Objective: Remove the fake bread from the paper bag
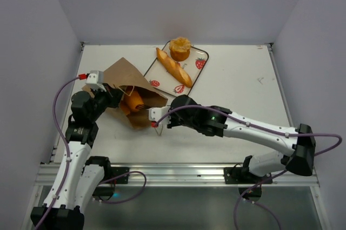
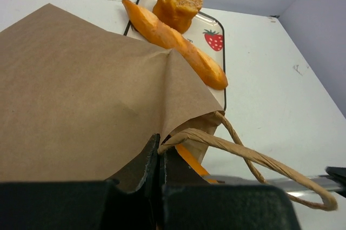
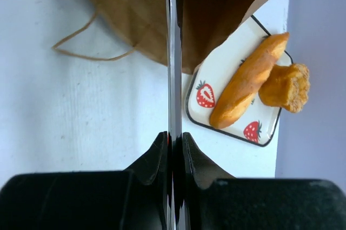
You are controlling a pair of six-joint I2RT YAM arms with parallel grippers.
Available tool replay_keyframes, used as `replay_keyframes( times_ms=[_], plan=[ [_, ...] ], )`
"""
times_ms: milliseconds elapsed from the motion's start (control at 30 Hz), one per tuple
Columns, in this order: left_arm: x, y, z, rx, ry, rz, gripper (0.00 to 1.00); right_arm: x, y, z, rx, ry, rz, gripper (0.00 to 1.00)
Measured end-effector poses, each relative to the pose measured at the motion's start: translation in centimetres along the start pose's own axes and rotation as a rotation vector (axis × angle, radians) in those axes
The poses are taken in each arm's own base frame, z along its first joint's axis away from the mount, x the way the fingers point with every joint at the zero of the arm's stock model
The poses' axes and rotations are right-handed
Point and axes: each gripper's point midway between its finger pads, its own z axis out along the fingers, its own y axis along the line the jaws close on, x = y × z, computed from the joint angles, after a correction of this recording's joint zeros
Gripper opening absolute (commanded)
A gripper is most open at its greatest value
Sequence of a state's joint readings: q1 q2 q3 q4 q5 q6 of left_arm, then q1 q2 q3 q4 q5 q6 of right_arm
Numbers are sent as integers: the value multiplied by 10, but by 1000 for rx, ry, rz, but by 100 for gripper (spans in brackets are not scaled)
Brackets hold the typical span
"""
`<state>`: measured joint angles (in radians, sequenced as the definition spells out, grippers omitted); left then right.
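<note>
The brown paper bag (image 1: pixel 121 76) lies on its side at the table's left, mouth toward the right. An orange bread piece (image 1: pixel 132 100) shows inside the mouth, and as a sliver in the left wrist view (image 2: pixel 189 162). My left gripper (image 1: pixel 114 94) is shut on the bag's upper edge (image 2: pixel 157 149) where the cord handle (image 2: pixel 259 157) attaches. My right gripper (image 1: pixel 151 112) is shut on a thin flat metal tool (image 3: pixel 174 52) that reaches into the bag's mouth (image 3: pixel 216 8). A baguette (image 1: pixel 174 67) and a ruffled bun (image 1: pixel 180 48) lie on the strawberry-print tray (image 1: pixel 162 76).
The tray sits just behind the bag's mouth, toward the back middle of the table. A second cord handle (image 3: pixel 81 52) lies loose on the table beside the bag. Grey walls close in the left, back and right sides.
</note>
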<state>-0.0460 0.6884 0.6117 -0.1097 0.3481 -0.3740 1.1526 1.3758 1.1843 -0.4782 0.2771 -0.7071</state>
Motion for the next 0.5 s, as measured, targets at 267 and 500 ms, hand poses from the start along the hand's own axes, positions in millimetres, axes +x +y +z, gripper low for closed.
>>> replay_keyframes(
  times_ms=[267,500],
  plan=[
    [-9,10,4,-54,-21,21,0,30,23,-51,-211,-60,-18,0],
    [-24,19,9,-116,-41,28,0,54,40,-81,-289,-83,0,0]
  ],
)
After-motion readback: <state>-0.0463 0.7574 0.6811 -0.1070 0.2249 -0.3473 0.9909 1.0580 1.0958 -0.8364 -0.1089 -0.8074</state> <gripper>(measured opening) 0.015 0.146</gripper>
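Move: The loaf gripped in the tongs lies inside the bag mouth, about 8 cm ahead of the right hand, 11 cm to its left and 10 cm lower. The other bread still in the bag sits about 4 cm to the left of it and 3 cm nearer the base. The tray's middle is some 25 cm ahead of the right hand and 4 cm to its right, 20 cm lower. From the left hand the loaf is about 4 cm ahead, 6 cm right and 14 cm below. The loaf, still pinched in the tip of the tongs, is drawn out through the bag mouth as the right hand pulls right and back, about 10 cm in all at level height, its wrist swinging some 15 degrees with the fingers tipping further down. The left hand keeps its pinch on the bag at the handle and draws it the other way, roughly 3 cm forward and left, rising a little. ##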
